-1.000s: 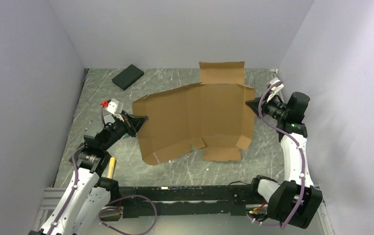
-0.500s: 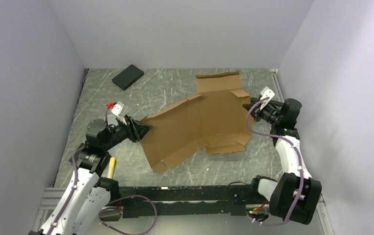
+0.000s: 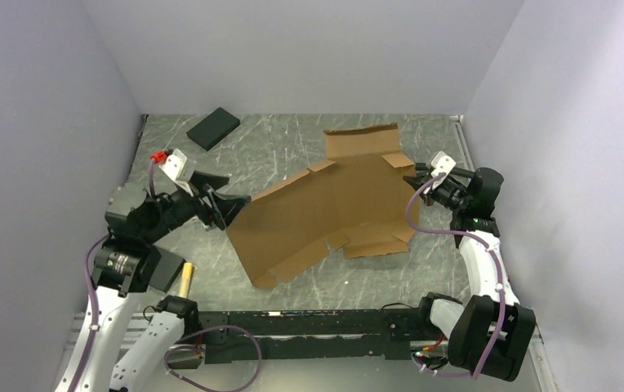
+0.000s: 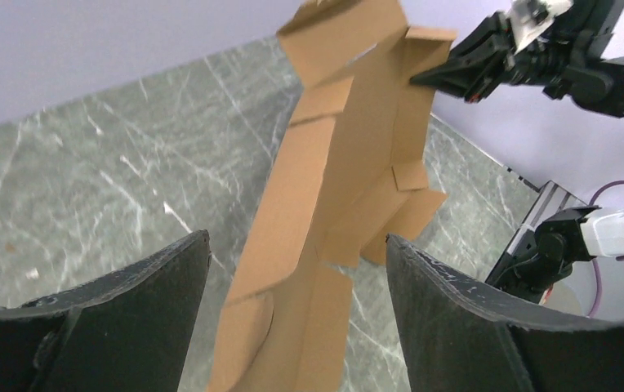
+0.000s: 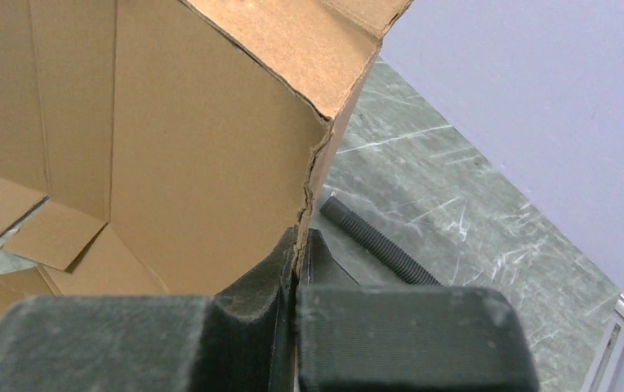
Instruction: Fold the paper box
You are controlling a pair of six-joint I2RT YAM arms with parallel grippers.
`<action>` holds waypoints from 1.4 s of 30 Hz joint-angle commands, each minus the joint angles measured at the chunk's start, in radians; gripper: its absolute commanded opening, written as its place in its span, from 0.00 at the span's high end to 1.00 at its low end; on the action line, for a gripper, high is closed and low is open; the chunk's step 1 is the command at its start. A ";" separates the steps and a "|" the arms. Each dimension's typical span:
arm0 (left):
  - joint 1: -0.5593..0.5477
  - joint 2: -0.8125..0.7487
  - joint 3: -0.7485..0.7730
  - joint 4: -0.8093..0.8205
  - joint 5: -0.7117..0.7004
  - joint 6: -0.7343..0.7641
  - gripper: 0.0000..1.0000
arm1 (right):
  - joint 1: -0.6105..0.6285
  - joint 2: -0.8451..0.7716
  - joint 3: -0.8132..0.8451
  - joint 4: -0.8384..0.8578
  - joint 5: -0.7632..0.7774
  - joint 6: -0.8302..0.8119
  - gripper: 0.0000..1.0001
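Observation:
The paper box [image 3: 325, 204] is a flat brown die-cut cardboard sheet lying unfolded across the middle of the table, its right side raised. My right gripper [image 3: 417, 175] is shut on that right edge; in the right wrist view the torn edge of the box [image 5: 194, 147] runs down into the closed right gripper [image 5: 296, 238]. My left gripper [image 3: 234, 196] stands open at the box's left corner. Seen from the left wrist, the box [image 4: 349, 163] lies ahead of the open left gripper [image 4: 296, 238], gripped by neither finger.
A black rectangular pad [image 3: 213, 128] lies at the back left corner. A dark ribbed cable [image 5: 374, 241] crosses the table just beyond my right fingers. Pale walls close the table in on three sides, and a metal rail [image 3: 461, 139] runs along the right edge.
My left gripper has opened, let go of the box's left edge and moved up. The box's left side has dropped lower. The right gripper keeps its grip.

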 commanded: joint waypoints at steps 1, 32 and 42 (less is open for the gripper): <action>0.000 0.139 0.125 0.031 0.089 0.055 0.17 | 0.007 -0.012 0.010 -0.021 -0.073 0.019 1.00; -0.171 0.986 0.506 0.621 0.353 0.015 0.13 | 0.061 -0.024 0.069 -0.104 -0.048 0.014 1.00; -0.255 0.979 0.514 0.519 0.173 0.192 0.16 | 0.132 -0.032 0.085 -0.081 0.186 0.038 1.00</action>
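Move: Out ahead and to the right of the open left hand, the box's far flap has its middle about 20 cm forward, 27 cm right and 10 cm lower. The small corner flap is roughly 18 cm forward, 35 right, 11 lower; the box's left panel slopes some 5 cm forward, 8 right and 20 below. From the right hand, already gripping the box's right wall, the far flap lies about 10 cm forward, 12 left, nearly level. Swinging wide open over the cardboard, the left hand first reaches forward, then sweeps right, some 16 cm each way, ending at its starting height beside the left edge of the far flap. It turns about 30 degrees clockwise so the fingers point mainly right. The right hand keeps its pinch on the right wall and eases 2 to 3 cm left. ##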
